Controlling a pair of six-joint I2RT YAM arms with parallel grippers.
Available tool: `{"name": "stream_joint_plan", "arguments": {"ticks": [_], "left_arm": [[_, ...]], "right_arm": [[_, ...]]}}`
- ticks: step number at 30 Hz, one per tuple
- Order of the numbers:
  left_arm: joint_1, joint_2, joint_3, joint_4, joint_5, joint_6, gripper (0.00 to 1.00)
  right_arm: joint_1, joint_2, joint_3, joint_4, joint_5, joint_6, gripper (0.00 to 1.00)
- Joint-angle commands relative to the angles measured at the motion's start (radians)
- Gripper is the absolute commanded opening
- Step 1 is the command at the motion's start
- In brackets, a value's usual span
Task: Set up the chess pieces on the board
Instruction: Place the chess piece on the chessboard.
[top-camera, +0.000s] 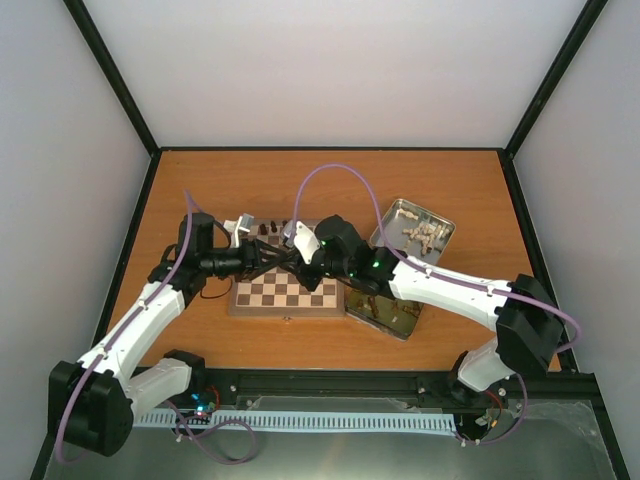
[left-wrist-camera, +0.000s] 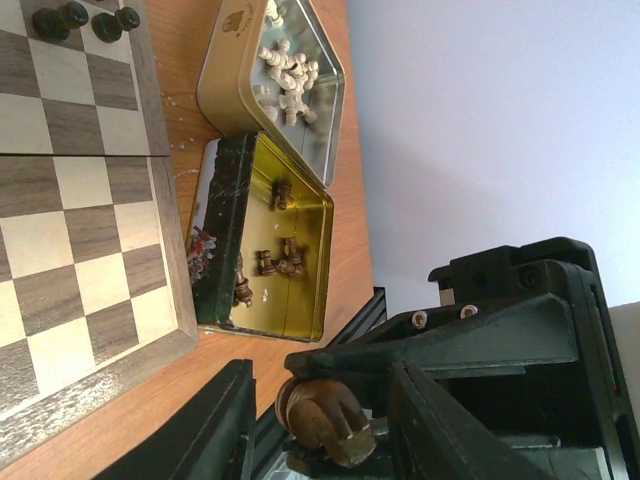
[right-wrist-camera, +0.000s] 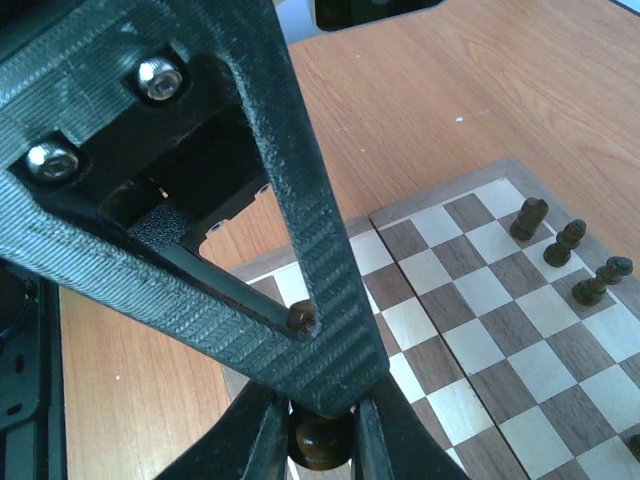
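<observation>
Both grippers meet above the board (top-camera: 285, 297), over its far half. My right gripper (right-wrist-camera: 322, 442) is shut on the round base of a dark brown chess piece (right-wrist-camera: 320, 448). My left gripper (left-wrist-camera: 320, 430) stands around the same piece (left-wrist-camera: 325, 415), its jaws narrowed but with a small gap showing on each side. In the right wrist view the left gripper's fingers (right-wrist-camera: 300, 200) cross in front, with the piece's tip (right-wrist-camera: 303, 318) between them. Several dark pieces (right-wrist-camera: 565, 245) stand along the board's far edge (top-camera: 272, 228).
A gold-lined tin (left-wrist-camera: 300, 300) with several dark pieces lies right of the board (left-wrist-camera: 80, 240). Beyond it a silver tray (top-camera: 440, 240) holds the cream-white pieces (left-wrist-camera: 285, 75). Bare wooden table (top-camera: 200, 190) surrounds them, with grey walls at the back and sides.
</observation>
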Motion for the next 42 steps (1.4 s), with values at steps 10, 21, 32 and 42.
{"name": "stream_joint_plan", "arguments": {"ticks": [10,21,32,42], "left_arm": [[0.004,0.012,0.017,-0.045,-0.077,0.064,0.05],[0.004,0.019,0.117,-0.114,-0.262,0.217,0.01],[-0.151,0.265,0.331,-0.080,-0.646,0.343,0.01],[-0.350,0.646,0.580,-0.049,-0.988,0.477,0.01]], "right_arm": [[0.018,0.023,0.048,-0.024,0.054,-0.052,0.08],[0.012,-0.027,0.031,-0.056,0.118,0.084,0.55],[-0.208,-0.296,-0.281,-0.024,0.284,0.486,0.59],[-0.319,-0.449,-0.444,-0.056,0.345,0.629,0.58]]}}
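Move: The dark chess piece is still in the right fingers and already sits between the left hand's half-open ones, within about 1 cm of both hand points, some 11 cm above the board. From the left hand, the three dark pieces in the board's far right corner stand about 17 cm ahead and 11 cm right; the far-left trio stands some 19 cm ahead and 3 cm left. From the right hand, the gold tin lies roughly 27 cm right and 3 cm back. The left fingers shut on the dark chess piece while both hands sink about 1 cm; the right fingers then open and let go. The left hand carries the piece some 13 cm forward and then also right and down towards the far-right group, rolling its fingers down about 40 degrees. The empty right hand swings nearly 20 cm right to the gold tin, edging forward and lowering late, turning clockwise. ##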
